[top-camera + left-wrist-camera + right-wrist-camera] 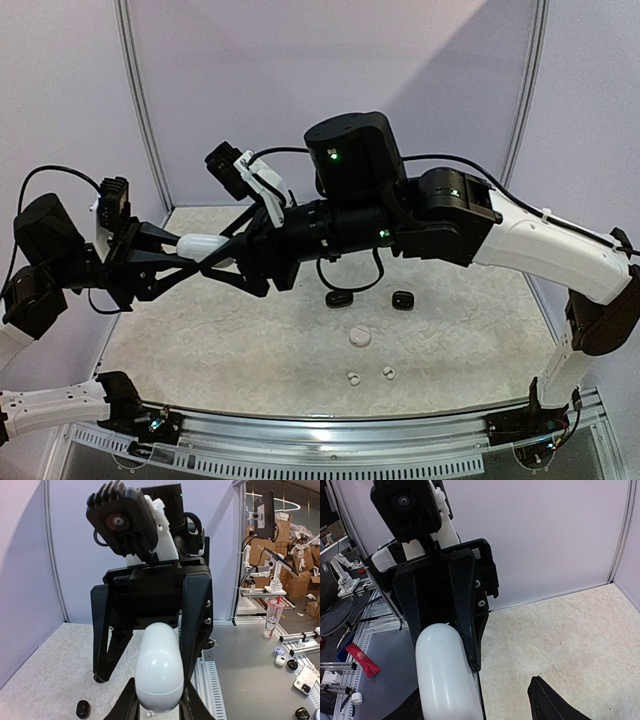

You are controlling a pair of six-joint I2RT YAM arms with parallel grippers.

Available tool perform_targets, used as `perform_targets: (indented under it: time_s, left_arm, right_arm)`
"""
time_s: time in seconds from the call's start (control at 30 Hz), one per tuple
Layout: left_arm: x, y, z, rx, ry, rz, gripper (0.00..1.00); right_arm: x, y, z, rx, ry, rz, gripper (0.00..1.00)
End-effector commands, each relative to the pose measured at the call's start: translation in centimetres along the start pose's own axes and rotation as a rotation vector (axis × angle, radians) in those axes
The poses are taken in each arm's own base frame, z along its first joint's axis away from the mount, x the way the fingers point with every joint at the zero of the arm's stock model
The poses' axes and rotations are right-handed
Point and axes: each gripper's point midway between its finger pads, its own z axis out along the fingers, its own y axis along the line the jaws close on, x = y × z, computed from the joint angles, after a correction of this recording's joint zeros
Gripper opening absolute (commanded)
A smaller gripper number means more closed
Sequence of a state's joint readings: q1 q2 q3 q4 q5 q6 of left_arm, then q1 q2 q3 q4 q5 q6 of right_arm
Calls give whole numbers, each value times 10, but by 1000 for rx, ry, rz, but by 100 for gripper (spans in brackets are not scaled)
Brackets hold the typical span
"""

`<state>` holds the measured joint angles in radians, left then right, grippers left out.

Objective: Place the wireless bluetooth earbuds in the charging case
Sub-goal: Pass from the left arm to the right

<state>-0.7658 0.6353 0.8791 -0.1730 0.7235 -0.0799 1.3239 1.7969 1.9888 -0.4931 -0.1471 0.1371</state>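
My left gripper [159,695] is shut on a white pebble-shaped charging case [159,665], held in the air over the table's left side, lid closed. In the top view the case [205,245] sits between both grippers. My right gripper [218,256] reaches in from the right and straddles the case with open jaws. In the right wrist view the case [447,675] lies against one side of the right gripper [480,700], and the other finger [547,700] stands well clear. Two tiny white earbuds [352,378] [388,373] lie on the table near the front.
A round white piece [359,337] lies mid-table. Two dark oval pieces [338,298] [402,299] lie behind it; one dark piece [82,709] shows in the left wrist view. The right arm [480,225] spans the table's back half. White walls enclose the back and sides.
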Motion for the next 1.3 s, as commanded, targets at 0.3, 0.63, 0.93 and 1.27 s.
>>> perform_targets:
  time_s: [0.3,0.63,0.93,1.27]
  left_arm:
    - [29,-22,-6,100,125,219,0]
    - [40,-25,-8,117,171,245,0]
    - [45,-28,-8,128,187,236,0]
    - [55,-28,-10,125,225,236,0]
  right_arm:
    - [-11,-22,-12,90,-27,54,60]
    - [-12,-28,-13,101,-32,80,59]
    - [-9,-35,-10,110,-29,130,35]
    - [-17,-43,-16,132,-55,161,38]
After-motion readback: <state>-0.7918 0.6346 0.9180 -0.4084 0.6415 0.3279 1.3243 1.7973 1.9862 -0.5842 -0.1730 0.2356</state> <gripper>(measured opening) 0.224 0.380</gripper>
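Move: The white charging case is in the left gripper's fingertips, its middle about 2 cm to that hand's right, with the right gripper's fingertips roughly 3 cm to the left hand's right and level. From the right hand, the case's middle is about 1 cm left and 1 cm back, between its open fingers. Far below the right hand, some 40 cm, lie a black case about 18 cm ahead and 13 cm right, and the pink case roughly 10 cm ahead and 18 cm right. Bring both grippers down together, the left about 3 cm and the right some 2 cm, keeping the left's grip on the white case. Meanwhile roll the left wrist about 15 degrees, forward side up, and tip its fingers slightly down. Late in the descent, close the right fingers from about two-thirds open to pinch the case's free end. ##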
